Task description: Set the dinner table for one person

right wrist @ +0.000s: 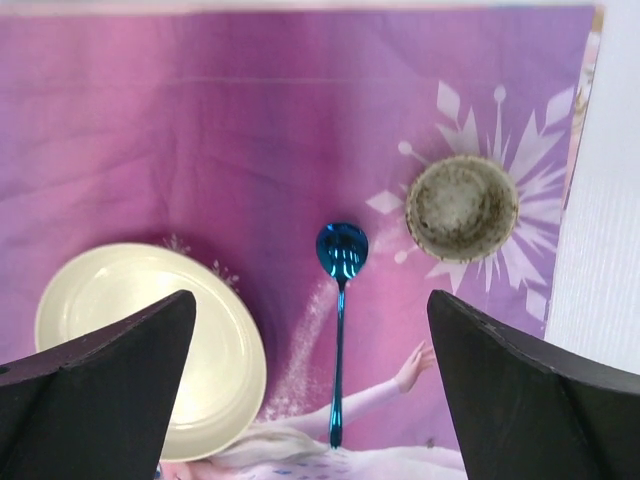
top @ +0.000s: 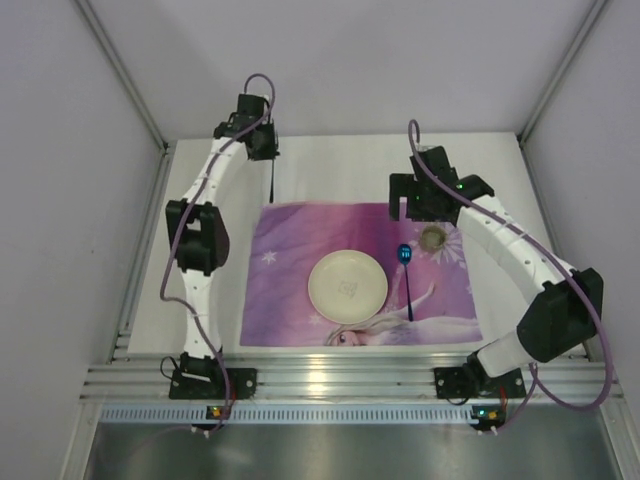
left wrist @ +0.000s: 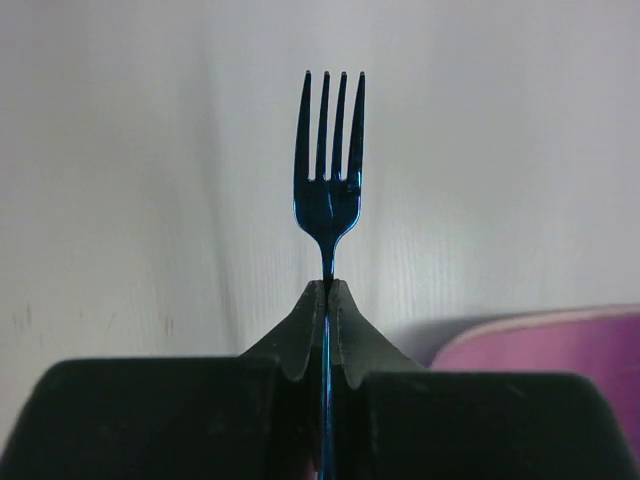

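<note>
The white dinner table (top: 340,165) carries a purple placemat (top: 290,290). On the placemat lie a cream plate (top: 347,283), a blue spoon (top: 405,270) to its right, and a small speckled cup (top: 432,237) at the back right. My left gripper (top: 267,150) is at the back left, off the placemat, shut on a blue fork (left wrist: 328,180) whose tines stick out past the fingertips (left wrist: 345,300). My right gripper (top: 413,212) hovers open and empty over the placemat; its view shows the spoon (right wrist: 340,320), plate (right wrist: 150,350) and cup (right wrist: 461,207) below.
A ribbed aluminium rail (top: 330,380) runs along the near edge, with both arm bases on it. Grey walls close in the left, right and back. A corner of the placemat (left wrist: 560,340) shows in the left wrist view.
</note>
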Tool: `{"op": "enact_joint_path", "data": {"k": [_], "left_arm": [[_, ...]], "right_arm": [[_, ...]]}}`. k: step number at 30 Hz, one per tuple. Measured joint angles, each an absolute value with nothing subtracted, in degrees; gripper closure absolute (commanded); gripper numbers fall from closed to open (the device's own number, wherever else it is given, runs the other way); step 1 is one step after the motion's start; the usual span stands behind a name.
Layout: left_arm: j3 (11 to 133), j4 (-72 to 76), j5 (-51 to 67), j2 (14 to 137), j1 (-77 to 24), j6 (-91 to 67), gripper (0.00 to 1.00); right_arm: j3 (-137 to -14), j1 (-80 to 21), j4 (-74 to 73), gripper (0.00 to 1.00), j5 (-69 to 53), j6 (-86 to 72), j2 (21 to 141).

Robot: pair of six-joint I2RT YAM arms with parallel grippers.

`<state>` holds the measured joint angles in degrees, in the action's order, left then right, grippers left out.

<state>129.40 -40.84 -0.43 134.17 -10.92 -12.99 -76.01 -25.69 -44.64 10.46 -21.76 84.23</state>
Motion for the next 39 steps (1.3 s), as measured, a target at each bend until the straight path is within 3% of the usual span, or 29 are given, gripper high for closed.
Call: {"op": "enact_joint_path", "data": {"k": [8,11,18,25,31,33,35,36,37,39], "left_arm": [[93.6,-36.7,2.6,100.4,-11.7,-17.6,1.00],[81.1,-35.4,3.2,93.6,-13.3,-19.1,1.00],[61.8,-34.2,4.7,90.8,-20.2,-22.7,1.00],[58.4,-31.8,4.9,90.5,-27.7,-27.0,1.00],[51.5,-31.3,5.4,88.6,-28.5,-30.1,1.00],[50.2,-31.2,5.7,88.0,-28.5,-30.7,0.85],[49.7,-31.2,6.2,87.7,-28.5,-31.1,0.63],[49.7,-31.2,6.5,87.7,-28.5,-31.3,0.41],[49.7,-31.1,6.7,87.7,-28.6,-31.3,0.06],[49.7,-31.1,6.7,87.5,-28.6,-32.2,0.02]], "right_arm": [[-79.7,-25.7,-44.1,0.00,11.1,-21.1,85.1],[-77.0,-25.7,-43.3,0.00,10.9,-21.2,83.9],[-71.1,-25.6,-43.3,0.00,9.7,-22.1,80.7],[-69.4,-25.6,-43.2,0.00,9.8,-22.1,77.1],[-65.5,-25.6,-43.3,0.00,10.1,-22.6,74.3],[-64.2,-25.6,-43.4,0.00,10.2,-22.7,73.8],[-63.2,-25.6,-43.5,0.00,10.5,-22.8,73.6],[-63.0,-25.6,-43.6,0.00,10.5,-22.8,73.6],[-62.8,-25.6,-43.8,0.00,10.5,-22.8,73.6],[-62.6,-25.6,-43.9,0.00,10.6,-23.1,73.6]]}}
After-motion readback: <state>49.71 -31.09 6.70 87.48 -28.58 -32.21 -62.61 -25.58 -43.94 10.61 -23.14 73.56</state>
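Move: The fork is already shut in the left fingers, in the air. Its place, the bare cloth left of the plate, lies about 38 cm back, 6 cm to the right and 11 cm below that hand. The plate's middle is some 35 cm back and 22 cm right; the spoon lies level with the plate, about 18 cm farther right. From the right hand the fork's place is roughly 12 cm back, 38 cm left and 15 cm below. The fork is carried back towards the robot by the left hand, about 35 cm in a quick arc: first up some 7 cm, then down to the cloth, drifting right to the plate's left side while the fingers tip some 30 degrees steeper. There the hand stops and opens wide, letting go. The empty, open right hand rises a little, then eases back and down about 5 cm. ##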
